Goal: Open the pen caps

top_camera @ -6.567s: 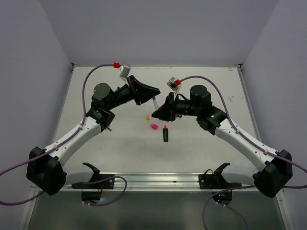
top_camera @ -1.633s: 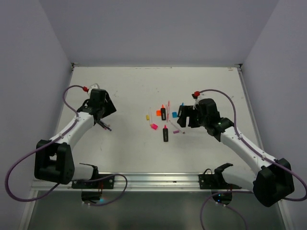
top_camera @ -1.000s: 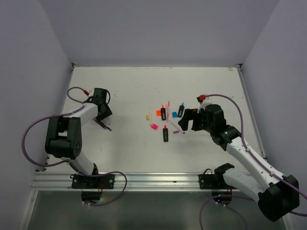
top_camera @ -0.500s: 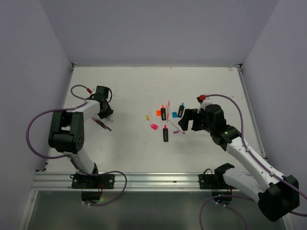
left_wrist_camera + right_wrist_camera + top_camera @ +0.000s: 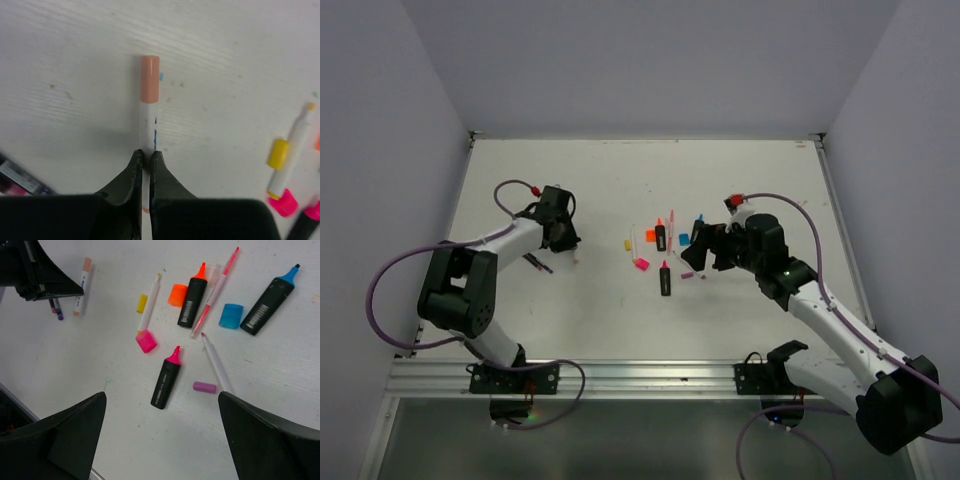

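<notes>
A white pen (image 5: 148, 125) lies on the table with its peach cap (image 5: 150, 79) still on. My left gripper (image 5: 147, 153) is shut, its tips over the barrel, which shows through the thin slit between them; whether they pinch it I cannot tell. My right gripper (image 5: 161, 393) hangs wide open above an uncapped pink highlighter (image 5: 166, 377). Loose pen caps lie around: pink (image 5: 146, 341), orange (image 5: 177, 294), blue (image 5: 230, 316), purple (image 5: 204, 387) and yellow (image 5: 142, 303).
Uncapped orange (image 5: 192, 295) and blue (image 5: 267, 300) highlighters, a thin pink pen (image 5: 216, 290) and a white pen (image 5: 216, 362) lie mid-table (image 5: 770, 180). A dark pen (image 5: 20, 177) lies left of the left gripper (image 5: 568, 245).
The left gripper swung left from mid-table to the peach-capped pen and closed its jaws. The right gripper shifted down toward the pens and opened.
</notes>
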`<state>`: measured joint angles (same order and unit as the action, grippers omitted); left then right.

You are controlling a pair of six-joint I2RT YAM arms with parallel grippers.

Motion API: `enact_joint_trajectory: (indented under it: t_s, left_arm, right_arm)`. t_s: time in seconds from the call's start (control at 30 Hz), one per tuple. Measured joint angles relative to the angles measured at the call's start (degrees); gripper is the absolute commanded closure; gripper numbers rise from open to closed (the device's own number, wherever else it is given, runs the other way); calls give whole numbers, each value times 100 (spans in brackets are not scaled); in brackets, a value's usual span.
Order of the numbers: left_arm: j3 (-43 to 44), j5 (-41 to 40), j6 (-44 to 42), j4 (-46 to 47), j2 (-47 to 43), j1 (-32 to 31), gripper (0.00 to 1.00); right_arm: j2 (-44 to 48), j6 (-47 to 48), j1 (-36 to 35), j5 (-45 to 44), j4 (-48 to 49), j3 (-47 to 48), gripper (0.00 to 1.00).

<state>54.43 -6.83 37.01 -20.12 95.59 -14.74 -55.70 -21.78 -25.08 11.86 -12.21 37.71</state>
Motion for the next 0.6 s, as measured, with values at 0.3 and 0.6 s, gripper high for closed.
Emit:
enact_joint_trajectory:
  t_s: [0.3,0.6]
  left_arm:
    - [-490,1139,651,1064,-1690,-570,100]
    - [-1073,1821,1268,2651,-2699,-1137,100]
  right_arm:
    - [-505,-627,-726,485,1165,57,2]
    - [-1191,-1086,-1241,625,2181,356,5]
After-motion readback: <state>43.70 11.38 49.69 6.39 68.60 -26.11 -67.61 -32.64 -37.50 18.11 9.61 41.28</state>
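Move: The peach-capped pen is already pinched in the left fingers, just off the table, and goes towards the open right gripper, some 38 cm to the left hand's right, 10 cm back and 13 cm higher. The yellow cap lies about 17 cm right and 1 cm ahead, the dark pens 11 cm left and 5 cm back. From the right hand, that pen is roughly 37 cm left, 11 cm ahead and 13 cm lower; the pink highlighter lies 9 cm left, 3 cm ahead, 15 cm below. Keeping its pinch on the white pen, the left hand lifts it by some 18 cm while carrying it about 13 cm to the right, tipping the fingers up out of their steep downward point and rolling its right side up as it nears the right gripper. The right hand comes to meet it, mostly leftward over the pink highlighter's side of the table with a smaller rise, rolling its left side up and turning a little counter-clockwise, its fingers staying wide open and not yet on the pen. ##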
